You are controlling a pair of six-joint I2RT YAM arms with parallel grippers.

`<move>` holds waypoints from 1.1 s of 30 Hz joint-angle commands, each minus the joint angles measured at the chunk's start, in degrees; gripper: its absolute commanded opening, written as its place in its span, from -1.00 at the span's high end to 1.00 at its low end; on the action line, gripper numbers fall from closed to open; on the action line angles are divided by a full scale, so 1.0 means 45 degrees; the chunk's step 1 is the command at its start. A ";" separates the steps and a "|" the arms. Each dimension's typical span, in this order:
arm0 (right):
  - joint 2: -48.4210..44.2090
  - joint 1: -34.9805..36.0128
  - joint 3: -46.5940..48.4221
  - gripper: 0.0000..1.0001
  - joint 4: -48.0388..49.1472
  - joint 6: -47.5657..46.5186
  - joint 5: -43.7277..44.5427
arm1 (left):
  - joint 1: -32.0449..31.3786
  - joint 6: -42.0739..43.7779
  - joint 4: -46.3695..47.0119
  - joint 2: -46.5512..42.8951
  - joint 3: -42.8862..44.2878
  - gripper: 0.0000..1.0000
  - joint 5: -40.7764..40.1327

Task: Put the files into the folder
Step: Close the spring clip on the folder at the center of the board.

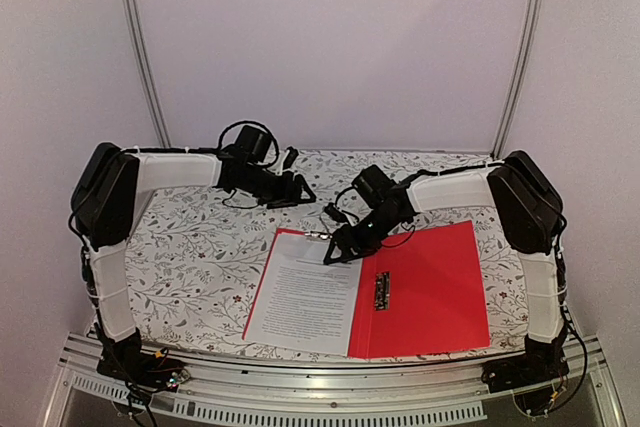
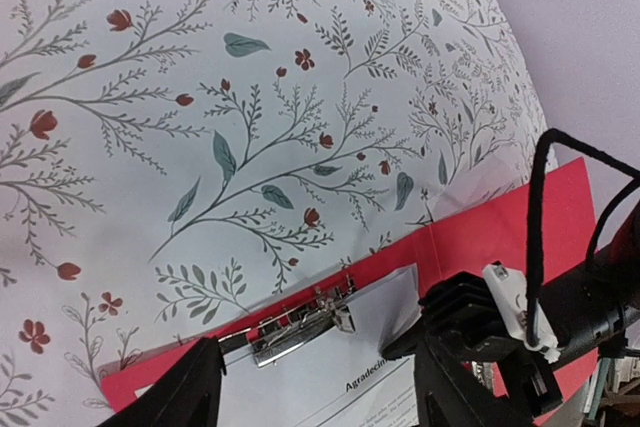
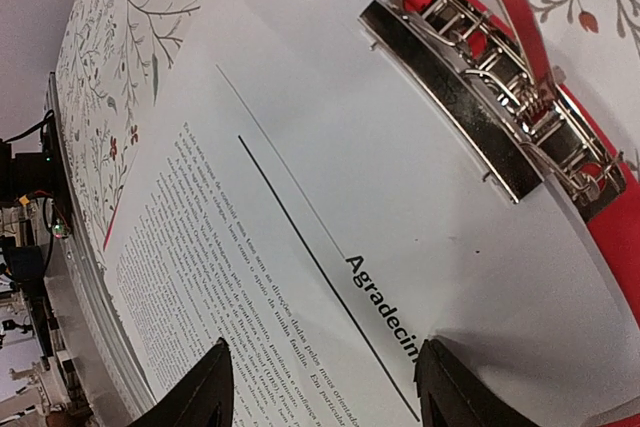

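Note:
The red folder [image 1: 440, 287] lies open on the table. The files [image 1: 305, 292] are white printed sheets lying on its left half. A metal clip [image 1: 312, 236] at the folder's far edge lies across the sheets' top edge. It also shows in the left wrist view [image 2: 300, 322] and the right wrist view [image 3: 470, 112]. My right gripper [image 1: 335, 252] is open and empty, just above the top of the sheets [image 3: 300, 197] near the clip. My left gripper [image 1: 300, 191] is open and empty, above the bare table behind the folder [image 2: 520, 222]. The sheets' top right corner [image 2: 395, 292] curls up slightly.
A small black strip [image 1: 381, 289] lies on the folder's right half near the spine. The floral tablecloth [image 1: 200, 247] covers the table. Metal frame posts [image 1: 145, 47] stand at the back corners. The right arm's cable [image 2: 535, 237] hangs in the left wrist view.

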 commanded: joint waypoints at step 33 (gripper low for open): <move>0.0354 0.0014 -0.0554 -0.24 -0.0025 -0.0199 0.0456 | -0.0825 0.0843 -0.1765 0.2374 0.2115 0.40 0.0033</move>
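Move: Below and to the right of the left hand stands the spring clip, its lever up: about 3 cm back, 3 cm right and 8 cm lower. The right gripper's fingers are some 8 cm back, 7 cm right and 7 cm below the left hand; the paper stack's middle lies about 17 cm back, level sideways and 9 cm below. From the right hand, the clip is 5 cm ahead, 4 cm left and 1 cm lower. Sinking about 4 cm while sliding some 3 cm to its right and slightly back, the left hand comes down on the clip's raised lever, quick at first and then almost halting. Its fingers narrow from two-thirds open to about one-third, one on either side of the lever, not yet seen to grip it. The right hand stays put, half-open fingertips still resting on the page beside the clip. ##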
